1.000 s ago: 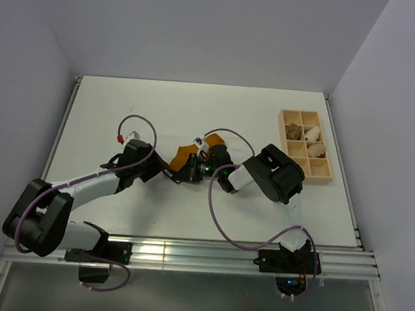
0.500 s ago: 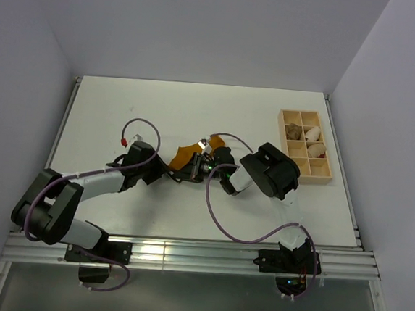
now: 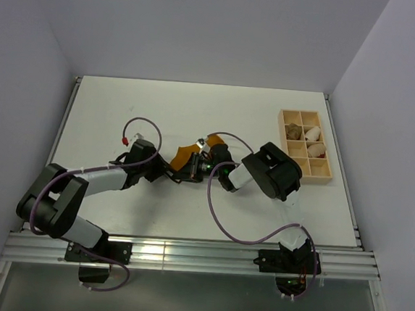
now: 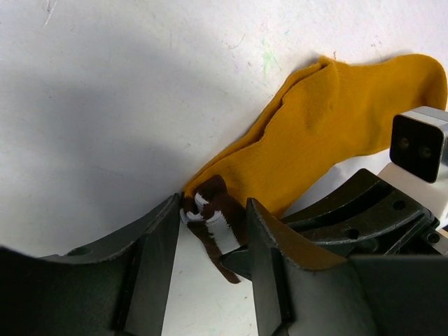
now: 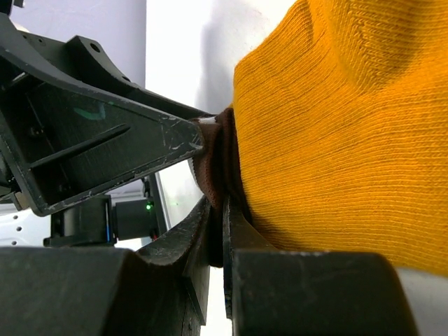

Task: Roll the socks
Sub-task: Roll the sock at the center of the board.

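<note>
A mustard-orange sock (image 3: 186, 153) lies flat in the middle of the table, toe pointing away in the left wrist view (image 4: 329, 133). Its brown-and-white striped cuff (image 4: 215, 215) is bunched up at the near end. My right gripper (image 3: 195, 169) is shut on that cuff, which is pinched between its tips (image 5: 224, 204), with the orange fabric (image 5: 336, 126) just beyond. My left gripper (image 4: 213, 203) straddles the same cuff from the other side. Its jaws are open with a gap around the fabric, and the right gripper's fingertip (image 4: 241, 262) reaches between them.
A wooden compartment tray (image 3: 281, 129) stands at the right, holding cream-white bundles (image 3: 314, 147) and a brownish bundle (image 3: 294, 132). Purple cables loop off both arms (image 3: 217, 214). Metal rails run along the near edge (image 3: 199, 253).
The left arm has swung in towards the cuff and its jaws have narrowed around it. The right gripper has stayed shut on the cuff.
</note>
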`<state>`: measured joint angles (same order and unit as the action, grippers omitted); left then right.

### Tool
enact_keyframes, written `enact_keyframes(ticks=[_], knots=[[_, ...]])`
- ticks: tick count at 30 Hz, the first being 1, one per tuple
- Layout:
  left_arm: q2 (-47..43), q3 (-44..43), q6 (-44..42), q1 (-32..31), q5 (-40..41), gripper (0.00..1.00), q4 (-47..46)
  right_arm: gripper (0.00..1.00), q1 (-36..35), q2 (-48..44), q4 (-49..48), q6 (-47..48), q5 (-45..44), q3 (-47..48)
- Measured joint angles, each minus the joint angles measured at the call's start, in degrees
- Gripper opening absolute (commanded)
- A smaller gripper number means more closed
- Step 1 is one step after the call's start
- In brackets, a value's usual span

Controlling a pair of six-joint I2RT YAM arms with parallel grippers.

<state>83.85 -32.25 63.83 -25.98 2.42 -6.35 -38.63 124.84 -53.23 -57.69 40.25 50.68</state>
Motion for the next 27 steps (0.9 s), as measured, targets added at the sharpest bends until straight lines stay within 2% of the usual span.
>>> enact_keyframes(ticks=[4,5,8,10,11,13,14,20,21,27], knots=[[1.25,-0.68,0.5,-0.02,-0.02,0.38,-0.02,0.03,-0.11,-0.31,1.95,0.94,-0.04,0.57],[1.46,-0.85,0.44,-0.02,0.0,0.31,0.04,0.04,-0.13,-0.48,2.54,1.31,-0.04,0.72],[1.97,-0.98,0.48,-0.09,0.11,0.2,0.35,0.09,-0.42,-1.73,5.27,3.41,-0.81,0.96],[2.12,-1.36,0.33,-0.15,0.22,0.17,1.03,0.13,-0.76,-2.99,8.02,5.46,-1.95,1.09],[2.19,-1.64,0.24,-0.2,0.2,0.11,1.46,0.2,-0.92,-3.76,9.64,6.8,-2.58,1.18],[2.25,-2.21,-0.11,-0.39,0.24,0.08,2.47,0.29,-1.31,-6.01,13.9,10.05,-4.39,1.36],[2.25,-2.62,-0.46,-0.55,0.26,0.06,3.41,0.39,-1.49,-7.37,16.31,11.93,-5.46,1.42],[2.25,-6.01,-3.17,-0.74,1.84,0.04,9.64,0.56,-3.56,-16.57,29.14,24.39,-13.4,1.4],[2.25,-6.56,-3.61,-0.74,2.19,0.04,10.71,0.63,-4.02,-18.12,31.15,26.75,-15.37,1.4],[2.25,-9.38,-6.54,-0.74,3.5,0.04,15.8,0.67,-12.44,-24.87,36.96,42.75,-30.45,1.4]])
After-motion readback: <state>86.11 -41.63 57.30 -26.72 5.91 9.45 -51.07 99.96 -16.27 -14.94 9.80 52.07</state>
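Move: The sock's brown-and-white cuff lies between the left hand's half-open fingers, its middle roughly 1 cm back, 1 cm right and 1 cm below that hand point. The right hand already pinches the cuff's near corner, so the cuff's middle lies about 2 cm ahead, 2 cm left and 1 cm below it. The sock's toe lies roughly 12 cm ahead and 15 cm right of the left hand, some 3 cm lower. The left hand stays almost in place at the cuff and closes its fingers until they pinch the edge of the sock, then holds on with a slight roll of some 10 degrees and a drift of about 1 cm to the left. Only once that grip has closed does the right hand open wide, let go of the cuff's near corner and rise about 4.5 cm off it, tipping its left-pointing fingers down by roughly 30 degrees and rolling as it lifts. ##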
